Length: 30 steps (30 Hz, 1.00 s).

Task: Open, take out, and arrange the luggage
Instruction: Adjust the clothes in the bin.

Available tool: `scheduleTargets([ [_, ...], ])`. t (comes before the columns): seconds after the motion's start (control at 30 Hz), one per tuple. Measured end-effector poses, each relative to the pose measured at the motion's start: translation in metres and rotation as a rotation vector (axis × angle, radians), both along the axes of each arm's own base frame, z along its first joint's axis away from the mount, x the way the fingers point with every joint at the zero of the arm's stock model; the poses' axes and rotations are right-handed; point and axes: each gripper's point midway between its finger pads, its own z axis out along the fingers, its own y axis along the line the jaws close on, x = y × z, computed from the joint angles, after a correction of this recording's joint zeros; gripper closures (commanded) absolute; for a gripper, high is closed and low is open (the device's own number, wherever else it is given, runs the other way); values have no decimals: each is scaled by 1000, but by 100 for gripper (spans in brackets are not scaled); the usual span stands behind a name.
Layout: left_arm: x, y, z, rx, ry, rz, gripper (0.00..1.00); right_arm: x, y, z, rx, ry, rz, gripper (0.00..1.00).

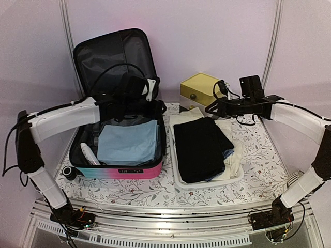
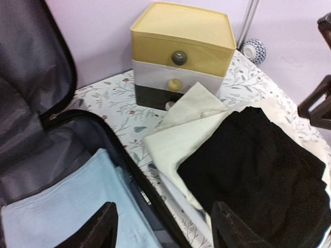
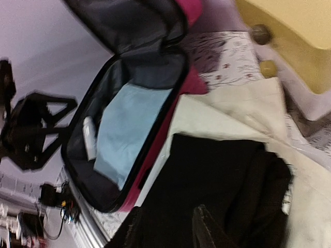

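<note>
The luggage (image 1: 135,171) lies open at the left of the table, its black-lined lid (image 1: 115,57) standing up against the back wall. Inside are a folded light blue cloth (image 1: 126,143) and a white tube (image 1: 89,153). My left gripper (image 1: 154,107) hovers over the case's back right rim, and in the left wrist view it (image 2: 165,230) is open with nothing between its fingers (image 2: 106,227). My right gripper (image 1: 211,109) hangs above the back of the basket. In the right wrist view it (image 3: 168,232) stands open over a black garment (image 3: 217,175).
A white basket (image 1: 178,178) right of the case holds the black garment (image 1: 199,147) on cream cloth (image 1: 232,155). A yellow-topped drawer box (image 1: 199,87) stands at the back. A small black round thing (image 1: 69,172) sits by the case's front left corner.
</note>
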Motion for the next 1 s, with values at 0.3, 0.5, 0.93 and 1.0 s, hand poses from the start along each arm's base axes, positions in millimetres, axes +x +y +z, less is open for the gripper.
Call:
scheduleTargets([
  [0.3, -11, 119, -2, 114, 17, 221, 3, -22, 75, -12, 232, 128, 256, 98],
  [0.5, -22, 198, -53, 153, 151, 350, 2, -3, 89, -80, 254, 299, 259, 98],
  [0.93, -25, 243, -94, 55, 296, 434, 2, -9, 62, -106, 278, 395, 207, 97],
  [1.0, -25, 246, -97, 37, 303, 448, 2, -21, 58, -82, 275, 363, 221, 97],
])
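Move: The black clothes in the bin lie about 12 cm back, 2 cm left and 16 cm below the right gripper; cream clothes stick out some 14 cm right and 17 cm back of that gripper, and the yellow drawer box stands roughly 17 cm straight ahead. From the left gripper the blue clothes in the suitcase are about 16 cm left, 8 cm back and 18 below, the white bottle 34 cm left and 13 back, the black clothes 18 cm right and 12 back. Shut the half-open right gripper and swing it left, then dip it about 14 cm towards the far part of the black clothes, fingers tipping down; lift it again by some 6 cm, drawing slightly back. Meanwhile carry the empty left gripper leftward away from the bin, about 25 cm across the suitcase, rising a little and then sinking over the blue clothes, turning counter-clockwise and opening fully. ##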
